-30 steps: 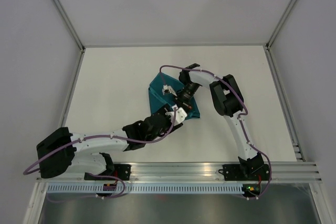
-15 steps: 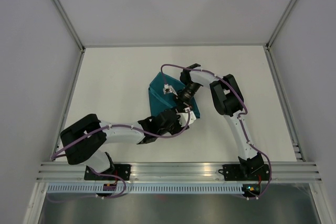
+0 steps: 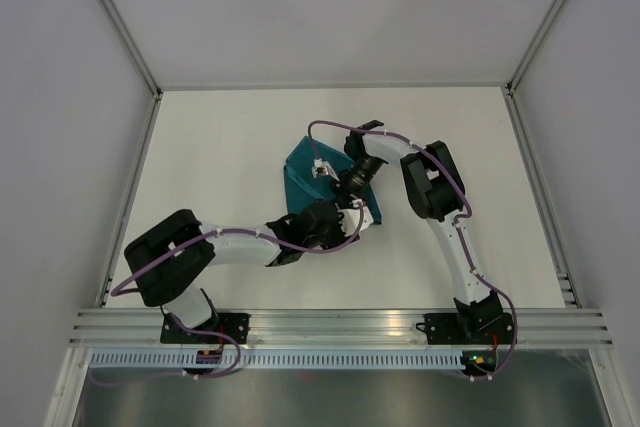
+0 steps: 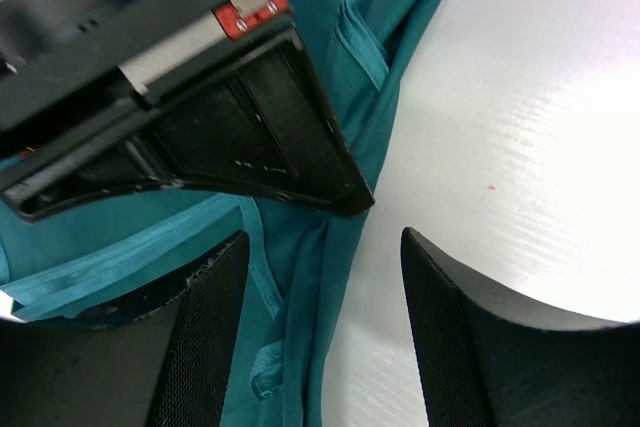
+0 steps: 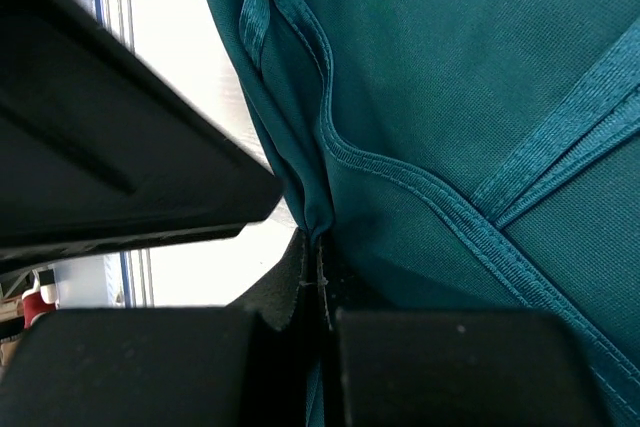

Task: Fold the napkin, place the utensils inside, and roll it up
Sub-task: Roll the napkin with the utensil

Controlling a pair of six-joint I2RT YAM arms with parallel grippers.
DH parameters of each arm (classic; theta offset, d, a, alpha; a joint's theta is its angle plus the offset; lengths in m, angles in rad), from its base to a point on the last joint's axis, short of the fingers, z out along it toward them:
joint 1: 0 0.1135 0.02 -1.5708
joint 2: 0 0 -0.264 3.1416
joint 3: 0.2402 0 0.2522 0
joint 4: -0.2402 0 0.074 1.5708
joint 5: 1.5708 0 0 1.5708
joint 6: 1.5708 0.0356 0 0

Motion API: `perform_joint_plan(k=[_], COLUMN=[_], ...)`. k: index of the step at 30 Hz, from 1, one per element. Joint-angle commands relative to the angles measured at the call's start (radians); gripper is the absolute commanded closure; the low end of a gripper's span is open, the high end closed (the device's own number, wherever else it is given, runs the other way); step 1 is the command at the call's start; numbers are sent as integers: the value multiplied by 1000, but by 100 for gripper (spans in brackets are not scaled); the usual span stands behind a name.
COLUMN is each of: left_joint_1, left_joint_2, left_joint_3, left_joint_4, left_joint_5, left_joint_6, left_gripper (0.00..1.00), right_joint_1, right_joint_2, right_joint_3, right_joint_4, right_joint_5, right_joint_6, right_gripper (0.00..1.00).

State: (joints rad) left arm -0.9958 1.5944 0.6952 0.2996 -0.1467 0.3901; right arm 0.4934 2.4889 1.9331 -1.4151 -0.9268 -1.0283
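The teal napkin lies bunched in the middle of the white table. My right gripper reaches down onto its near right part. In the right wrist view the right gripper is shut on a pinched fold of the napkin. My left gripper is just in front of it. In the left wrist view the left gripper is open and straddles the hemmed edge of the napkin, one finger over cloth, the other over bare table. The utensils are out of view.
The white table is walled by grey panels with metal frame posts. An aluminium rail carries both arm bases at the near edge. The two grippers are crowded together, and the right gripper's black body fills the upper left of the left wrist view.
The left arm's elbow has swung up and to the right, while its gripper stayed open at the napkin's near edge. The right arm has held still, shut on the cloth.
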Motion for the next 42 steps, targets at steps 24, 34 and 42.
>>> perform_joint_plan(k=[24,34,42], left_joint_1=[36,37,62], left_joint_2=[147,183,170], left_joint_3=[102,144,136], left_joint_4=[-43,-123,-126], left_joint_5=[24,71,142], left_joint_6=[87,70,30], left_gripper=[64,92,98], right_joint_1=[-26,-35,-78], right_joint_2=[42,-7,-154], right_joint_3=[20,-6,-17], right_joint_4=[-38,-36,5], right_joint_5=[32,5,-76], right_joint_6=[-62,-70,3], right_gripper=[100,95,57])
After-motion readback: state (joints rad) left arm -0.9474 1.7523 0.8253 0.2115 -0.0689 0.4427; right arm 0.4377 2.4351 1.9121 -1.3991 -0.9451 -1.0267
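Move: Just below the left hand, about 2 cm farther out, 1 cm right and 3 cm down, lies the stretch of rolled napkin edge it is going for. The right fingertips are some 3 cm ahead of the left hand, 4 cm right and 4 cm lower, already shut on that same edge at their own hand point. The napkin's far corner lies roughly 19 cm ahead and 9 cm left; its right corner sits about level, 8 cm right, both around 4 cm lower. Sinking about 3 cm over the near rolled edge and easing 1.5 cm forward, the open left hand straddles the napkin's edge beside the right fingertips, then closes and pinches it. The right hand keeps its grip, creeping forward and right, until the left has shut; then it opens nearly halfway, lets go and rises about 1.5 cm. ##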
